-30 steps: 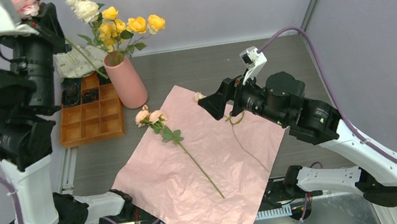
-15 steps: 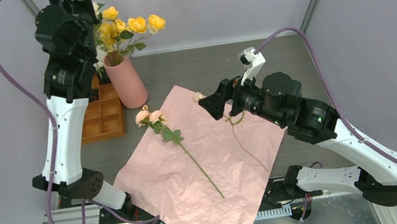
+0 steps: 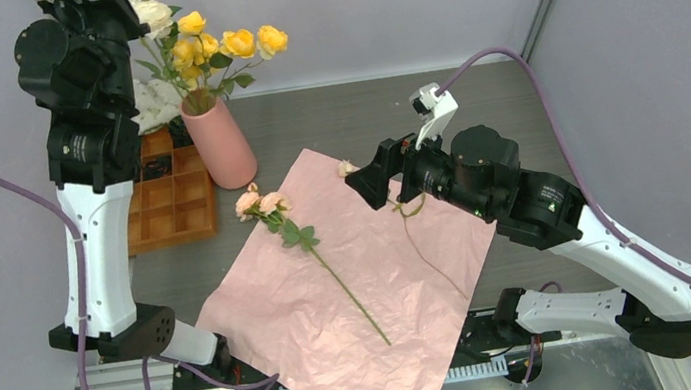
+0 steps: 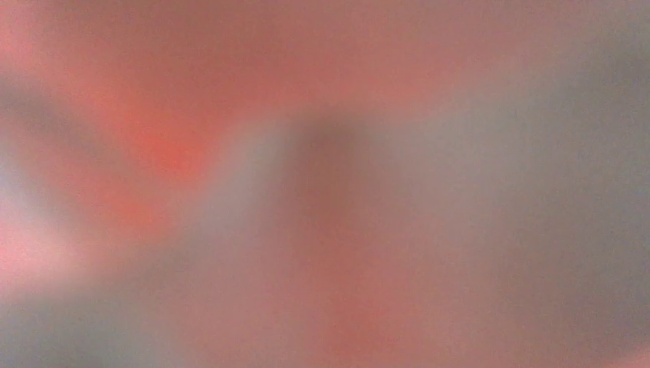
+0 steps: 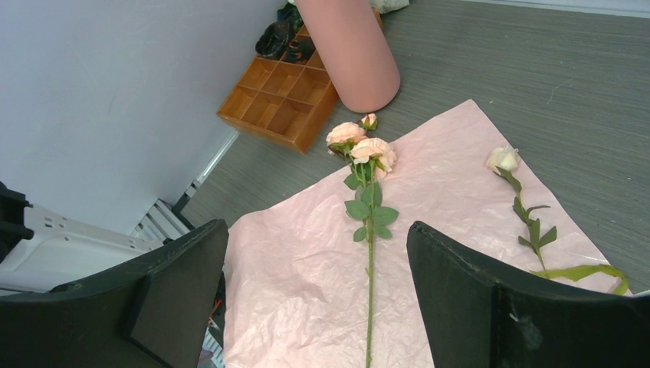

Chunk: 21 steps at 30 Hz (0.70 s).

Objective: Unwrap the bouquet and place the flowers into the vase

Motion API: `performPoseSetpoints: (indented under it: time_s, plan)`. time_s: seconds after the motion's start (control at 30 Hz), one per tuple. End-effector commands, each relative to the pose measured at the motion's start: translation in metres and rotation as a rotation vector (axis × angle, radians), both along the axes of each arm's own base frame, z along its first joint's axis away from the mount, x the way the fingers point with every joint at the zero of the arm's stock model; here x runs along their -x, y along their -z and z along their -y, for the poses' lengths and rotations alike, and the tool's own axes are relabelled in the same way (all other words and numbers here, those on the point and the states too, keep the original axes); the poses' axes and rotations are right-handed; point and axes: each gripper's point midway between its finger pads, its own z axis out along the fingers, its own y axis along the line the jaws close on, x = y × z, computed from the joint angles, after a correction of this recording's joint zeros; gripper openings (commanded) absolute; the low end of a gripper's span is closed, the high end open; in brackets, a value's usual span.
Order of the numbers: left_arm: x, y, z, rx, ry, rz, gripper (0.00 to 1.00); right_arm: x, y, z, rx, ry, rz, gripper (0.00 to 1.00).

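The salmon-pink vase (image 3: 222,146) (image 5: 349,54) stands at the back left with yellow and white flowers (image 3: 231,44) in it. The unwrapped pink paper (image 3: 339,327) (image 5: 306,307) lies flat. On it rest a peach rose (image 3: 262,204) (image 5: 360,146) on a long stem and a small cream rose (image 3: 346,167) (image 5: 503,159). My right gripper (image 3: 364,177) (image 5: 316,230) hovers open above the paper, the peach rose's stem between its fingers but below them. My left arm (image 3: 87,138) reaches high beside the vase. Its fingers are cut off at the top edge, and its wrist view is a pink blur.
An orange compartment tray (image 3: 171,203) (image 5: 280,100) sits left of the vase, with pale cloth (image 3: 151,102) behind it. A green strip (image 5: 582,272) lies by the cream rose's stem. Grey walls close in on the left, back and right.
The left arm has shifted sideways and slightly down next to the vase, carrying its flower along the top edge. The right arm has barely moved.
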Motion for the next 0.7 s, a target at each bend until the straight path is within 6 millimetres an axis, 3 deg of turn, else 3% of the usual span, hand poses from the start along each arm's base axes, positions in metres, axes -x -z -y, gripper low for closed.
performPoseSetpoints:
  time_s: [0.0,0.2,0.53,0.6,0.67]
  plan:
    - [0.025,-0.036,-0.006,0.113,0.076,0.155,0.03,-0.002,-0.014,0.0,-0.027,0.004,0.044,0.92]
    - [0.009,-0.022,-0.016,0.179,0.101,0.133,0.03,-0.002,-0.013,0.001,-0.025,0.007,0.045,0.92]
    - [-0.031,0.044,-0.021,0.186,0.098,0.007,0.04,0.0,-0.005,0.003,-0.021,0.009,0.031,0.92]
    - [-0.036,0.057,-0.02,0.19,0.102,-0.019,0.07,-0.001,-0.003,0.001,-0.02,0.008,0.025,0.92]
    - [-0.041,0.069,-0.016,0.185,0.115,-0.049,0.18,-0.001,0.001,-0.001,-0.015,0.002,0.014,0.92]
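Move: My left hand holds the pink flowers high above the vase: its mouth is some 34 cm below and about 3 cm to my right, about level with the hand front to back. The white roses are some 5 cm ahead, 4 cm right and 9 cm lower; the yellow roses 2 cm ahead, 12 cm right and 17 cm lower. From my idle right hand the vase mouth lies about 17 cm ahead, 25 cm left and 10 cm lower. Keeping the pink flowers in closed fingers, I first ease my left hand about 2 cm to the left, then sink it some 9 cm towards the vase mouth while it drifts about 5 cm forward. On the way the wrist rolls left side down by roughly 10 degrees, and the fingers tip slightly downward late in the drop. ##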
